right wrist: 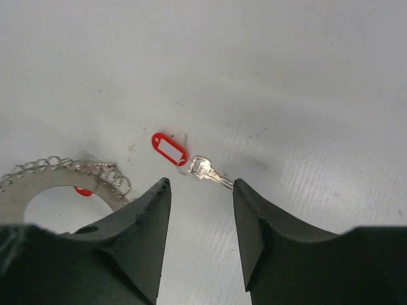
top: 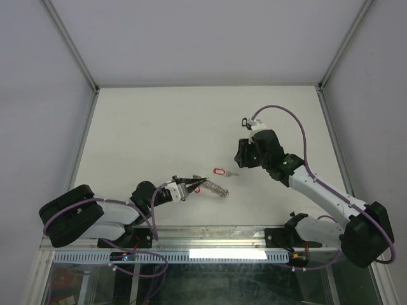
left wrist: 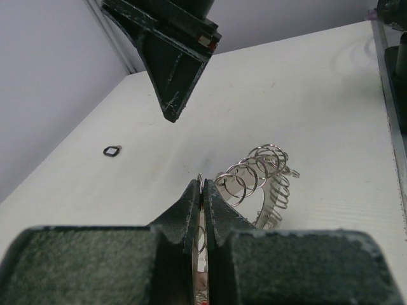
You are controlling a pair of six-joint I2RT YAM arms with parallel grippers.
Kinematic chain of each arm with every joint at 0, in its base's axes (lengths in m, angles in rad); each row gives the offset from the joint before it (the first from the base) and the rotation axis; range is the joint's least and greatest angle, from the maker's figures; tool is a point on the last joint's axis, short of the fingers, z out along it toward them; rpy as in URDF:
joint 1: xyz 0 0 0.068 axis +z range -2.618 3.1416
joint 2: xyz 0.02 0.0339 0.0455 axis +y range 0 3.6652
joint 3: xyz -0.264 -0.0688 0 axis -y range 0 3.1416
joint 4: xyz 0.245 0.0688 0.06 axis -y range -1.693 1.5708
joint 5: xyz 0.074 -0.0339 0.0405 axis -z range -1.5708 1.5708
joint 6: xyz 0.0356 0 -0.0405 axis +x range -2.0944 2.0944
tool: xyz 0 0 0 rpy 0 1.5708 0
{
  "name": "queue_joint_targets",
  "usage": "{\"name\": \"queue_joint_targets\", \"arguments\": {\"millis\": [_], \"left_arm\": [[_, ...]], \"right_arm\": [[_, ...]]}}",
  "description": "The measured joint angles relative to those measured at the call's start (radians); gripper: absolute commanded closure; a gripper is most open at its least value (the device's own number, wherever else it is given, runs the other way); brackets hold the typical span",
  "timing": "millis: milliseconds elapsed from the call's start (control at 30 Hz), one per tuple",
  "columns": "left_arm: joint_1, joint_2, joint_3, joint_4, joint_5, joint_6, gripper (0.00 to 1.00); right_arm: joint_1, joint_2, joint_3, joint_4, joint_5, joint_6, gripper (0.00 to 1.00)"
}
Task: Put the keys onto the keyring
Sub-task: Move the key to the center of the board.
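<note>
The keyring [top: 217,189] is held up above the white table, a flat grey ring fringed with wire loops. My left gripper [top: 191,185] is shut on one wire loop [left wrist: 201,182] at its rim, and the rest of the keyring [left wrist: 264,175] stands up beyond the fingertips. A bit of red tag [top: 196,189] shows beside the tips. A silver key [right wrist: 208,171] with a red tag [right wrist: 169,149] lies flat on the table, apart from the keyring [right wrist: 54,184]. My right gripper [right wrist: 200,187] is open and empty, just above and short of this key [top: 232,173].
A second red piece [right wrist: 82,190] peeks from under the keyring's rim. A small black loop-shaped thing [left wrist: 112,150] lies on the table farther off. A dark finger of the right gripper [left wrist: 175,76] hangs into the top of the left wrist view. Walls enclose the table [top: 159,127].
</note>
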Motion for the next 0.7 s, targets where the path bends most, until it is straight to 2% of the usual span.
{"name": "queue_joint_targets", "arguments": {"millis": [133,267,433,700], "left_arm": [[0.000,-0.095,-0.016,-0.059,-0.016,-0.045,1.00],[0.000,-0.263,-0.021,-0.190,-0.068,-0.078,1.00],[0.000,-0.441,-0.023,-0.347,-0.152,-0.089,1.00],[0.000,-0.479,-0.023,-0.476,-0.193,-0.100,1.00]], "right_arm": [[-0.101,0.017,-0.022,0.000,-0.047,0.073,0.52],[-0.183,0.047,-0.043,0.039,-0.114,0.112,0.53],[-0.251,0.133,-0.042,0.063,-0.118,0.138,0.53],[-0.327,0.326,0.073,0.092,-0.085,0.120,0.53]]}}
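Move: My right hand is empty and half open, with the key about 2 cm ahead, 3 cm to its left and some 13 cm below; its red tag lies about 3 cm ahead and 9 cm left. The keyring in my left hand hangs some 8 cm back and 11 cm left of my right hand; the black clip is on the table, 28 cm ahead and 5 cm right. From my left hand, the key is about 7 cm ahead, 12 cm right and 13 cm below. I draw my empty right hand away from the key, first right and down, then mostly forward across bare table towards the black clip, about 12 cm in all, turning some 20 degrees clockwise, tipping further down and staying half open. Keeping its pinch on the keyring, my left hand moves about 4 cm left, rising nearly as far before sinking half back, with a slight counter-clockwise turn. ##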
